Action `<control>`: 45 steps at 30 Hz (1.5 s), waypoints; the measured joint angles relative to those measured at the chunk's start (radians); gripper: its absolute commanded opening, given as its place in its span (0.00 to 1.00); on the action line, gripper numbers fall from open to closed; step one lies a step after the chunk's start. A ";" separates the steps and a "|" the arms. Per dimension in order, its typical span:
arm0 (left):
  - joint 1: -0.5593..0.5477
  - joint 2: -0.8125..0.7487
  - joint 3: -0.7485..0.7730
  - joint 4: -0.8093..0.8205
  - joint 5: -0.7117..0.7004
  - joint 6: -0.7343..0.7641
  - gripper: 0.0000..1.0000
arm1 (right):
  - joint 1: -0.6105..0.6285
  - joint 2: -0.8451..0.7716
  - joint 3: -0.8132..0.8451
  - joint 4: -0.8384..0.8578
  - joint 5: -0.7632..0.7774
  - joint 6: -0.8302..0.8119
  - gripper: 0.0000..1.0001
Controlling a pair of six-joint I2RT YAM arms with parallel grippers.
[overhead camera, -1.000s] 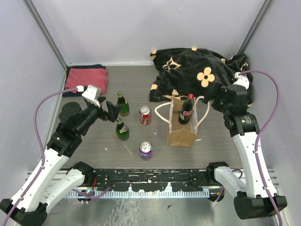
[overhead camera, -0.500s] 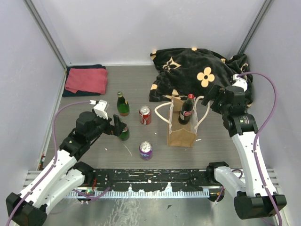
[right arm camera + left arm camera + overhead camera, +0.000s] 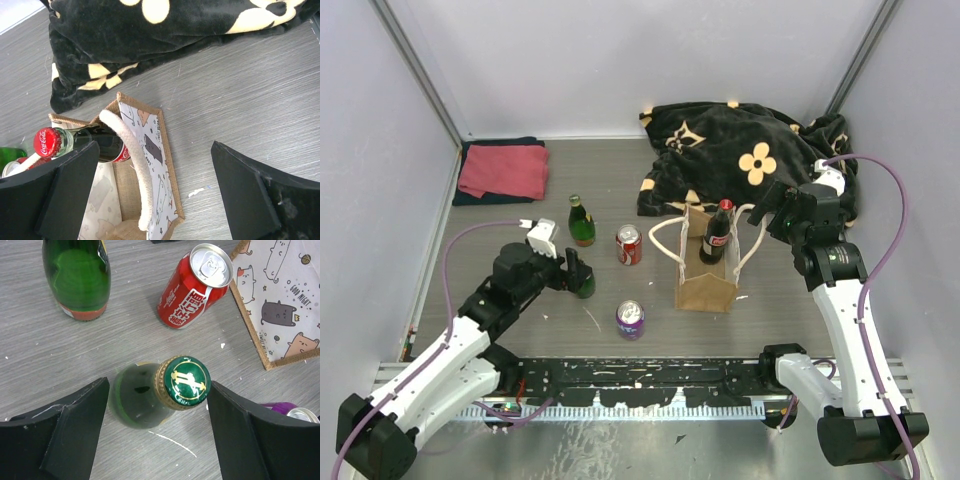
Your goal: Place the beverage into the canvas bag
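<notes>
A green glass bottle with a green and gold cap stands upright on the table. My left gripper is open and straddles it, one finger on each side, the right finger close to the cap. From above, the left gripper hides most of that bottle. The canvas bag stands upright at mid-table with a cola bottle inside, its red cap sticking out. My right gripper hangs open just right of the bag, holding nothing, over the bag's cartoon-printed wall.
A second green bottle stands behind the first. A red can and a purple can sit left of the bag. The black flowered blanket lies at the back right, a red towel at the back left.
My left arm has come down and toward the near edge, bringing its open jaws around the nearer green bottle. The right arm has barely moved.
</notes>
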 measured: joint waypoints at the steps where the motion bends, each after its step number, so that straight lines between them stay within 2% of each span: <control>1: -0.003 0.005 -0.002 0.008 -0.005 0.000 0.80 | 0.000 0.000 0.000 0.000 0.000 0.001 1.00; 9: -0.029 0.053 -0.003 0.076 -0.029 0.021 0.67 | 0.000 -0.011 -0.003 0.000 0.000 0.020 1.00; 11: -0.033 0.067 -0.003 0.087 -0.033 0.027 0.60 | 0.000 -0.016 -0.003 0.001 0.000 0.023 1.00; 21: -0.039 0.090 -0.003 0.124 -0.059 0.071 0.00 | 0.000 -0.028 -0.006 0.001 -0.001 0.033 1.00; 28: -0.039 0.072 -0.001 0.097 -0.050 0.084 0.00 | 0.000 -0.031 -0.006 0.000 -0.003 0.040 1.00; 32: -0.039 0.058 0.034 0.008 -0.045 0.113 0.00 | 0.000 -0.031 -0.006 0.000 -0.004 0.044 1.00; 39: -0.039 0.059 0.240 -0.203 -0.008 0.166 0.00 | 0.000 -0.040 -0.006 0.000 -0.012 0.056 1.00; 45: -0.042 0.095 0.427 -0.232 0.041 0.170 0.00 | 0.000 -0.050 -0.006 -0.001 -0.020 0.070 1.00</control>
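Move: The nearer green bottle stands just in front of the open left fingers, its middle about 2 cm ahead, 2 cm to the right and 7 cm below. Beyond it, some 14 cm ahead and 2 cm right of the hand, stands the far green bottle; the red can is roughly 9 cm ahead and 13 cm right, the purple can 8 cm back and 14 cm right. From the right hand the nearer bottle lies about 43 cm left, 4 cm back and 18 cm down. Ease the left gripper about 2 cm forward and slightly right while shutting the fingers to pinch the nearer green bottle's neck just under its cap. Keep that grip, draw back a little over 1 cm, then raise the bottle about 12 cm, drifting slightly right, with the fingertips tipping up some 10 degrees and the hand turning a little clockwise. ##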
